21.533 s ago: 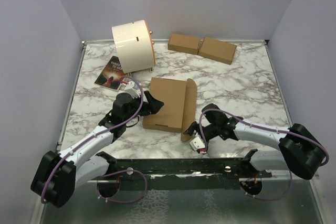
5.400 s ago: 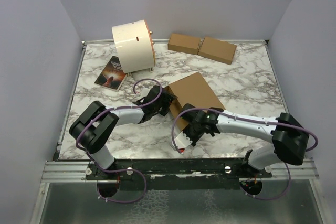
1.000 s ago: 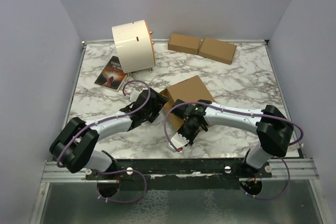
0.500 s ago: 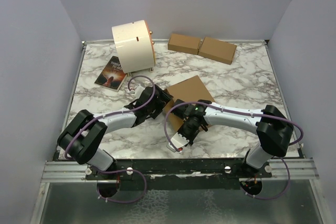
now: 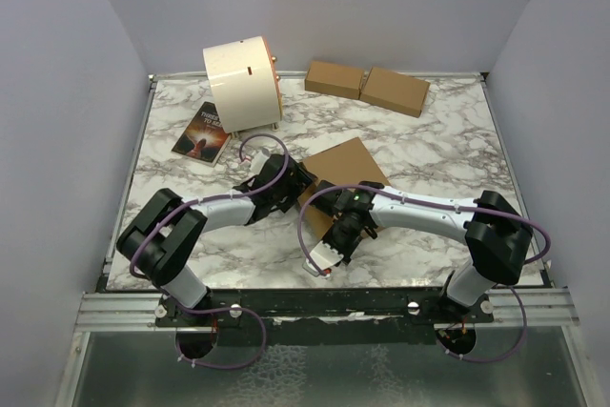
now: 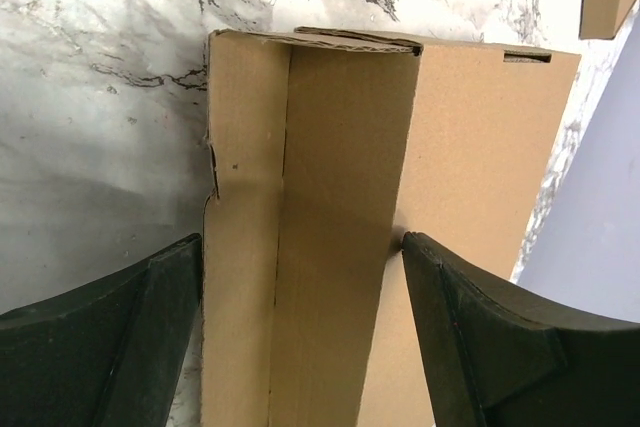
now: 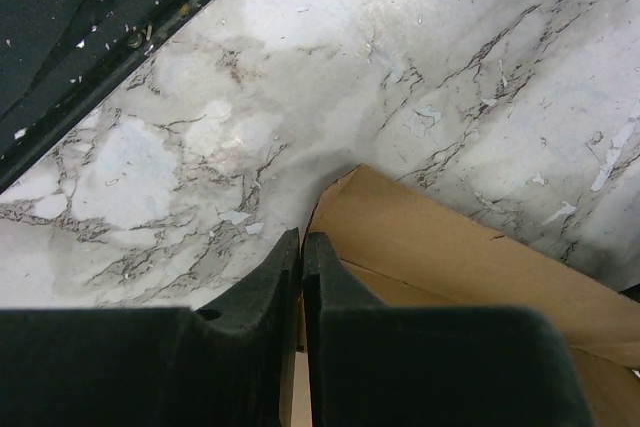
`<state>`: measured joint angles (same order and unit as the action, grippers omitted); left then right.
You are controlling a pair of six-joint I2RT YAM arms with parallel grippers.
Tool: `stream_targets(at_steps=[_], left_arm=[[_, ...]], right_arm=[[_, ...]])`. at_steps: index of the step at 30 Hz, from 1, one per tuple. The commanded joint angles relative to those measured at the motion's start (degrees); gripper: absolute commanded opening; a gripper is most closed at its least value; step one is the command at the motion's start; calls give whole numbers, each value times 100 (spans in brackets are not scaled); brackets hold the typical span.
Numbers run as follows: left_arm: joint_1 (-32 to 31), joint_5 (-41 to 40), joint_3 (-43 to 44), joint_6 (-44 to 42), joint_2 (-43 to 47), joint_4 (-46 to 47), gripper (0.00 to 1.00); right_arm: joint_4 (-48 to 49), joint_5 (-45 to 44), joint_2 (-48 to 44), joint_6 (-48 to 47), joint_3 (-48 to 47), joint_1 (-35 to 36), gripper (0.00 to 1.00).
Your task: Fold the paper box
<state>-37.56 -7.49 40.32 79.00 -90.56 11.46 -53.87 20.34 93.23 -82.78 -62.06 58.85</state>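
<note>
The paper box [image 5: 350, 163], plain brown cardboard with shallow upright sides, lies mid-table at an angle. My left gripper [image 5: 299, 184] is open at its left end. In the left wrist view the left gripper [image 6: 300, 243] straddles the narrow upright side wall of the paper box [image 6: 340, 197], one finger [image 6: 150, 337] close outside it and the other over the lid panel. My right gripper [image 5: 335, 234] is at the near edge. In the right wrist view the right gripper [image 7: 301, 239] is shut on a thin flap edge of the paper box [image 7: 450, 247].
A cream cylindrical drum [image 5: 240, 83] stands at the back left, with a dark booklet [image 5: 202, 131] in front of it. Two small closed brown boxes [image 5: 334, 77] [image 5: 396, 91] lie side by side at the back. A black rail [image 5: 324, 304] [image 7: 80, 17] borders the near edge.
My left gripper has slid forward and right onto the box's left end, and its jaws are still wide open around the side wall. The right gripper stays shut in place.
</note>
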Motion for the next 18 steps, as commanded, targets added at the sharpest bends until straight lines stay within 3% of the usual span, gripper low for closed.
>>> stream_targets(at_steps=[1,10,18], left_arm=[[22,121,170,-51,-163,-33,77],[21,151,127,-26,-173,-19,53],[22,174,126,-17,-200,-23,53]], right_arm=[[99,243,103,-28,-8,-10,5],[141,217,93,-40,-24,-10,5],[218,116,95,-33,-99,-7,5]])
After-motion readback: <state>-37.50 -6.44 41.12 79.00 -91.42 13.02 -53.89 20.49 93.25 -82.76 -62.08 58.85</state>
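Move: Between the left hand's open fingers stands the stretch of the paper box's side flap to be shut, roughly 1 cm left and 2 cm below. The box's far-left corner is about 5 cm ahead and 2 cm left; the box's middle, some 4 cm back and 10 cm right. A cardboard block lies about 24 cm ahead and 6 cm right. From the right hand, pinching the box's near end, that flap stretch is about 18 cm ahead and 8 cm left. Squeezing the box's open side, the left hand closes its fingers from nearly wide to about half open, one finger pushing the side flap inward while the other bears on the lid's edge. The hand eases about 1 cm rightward, forward and slightly up, then stops with the grip effort risen and partly eased. The right hand stays put, still pinching the near end. ##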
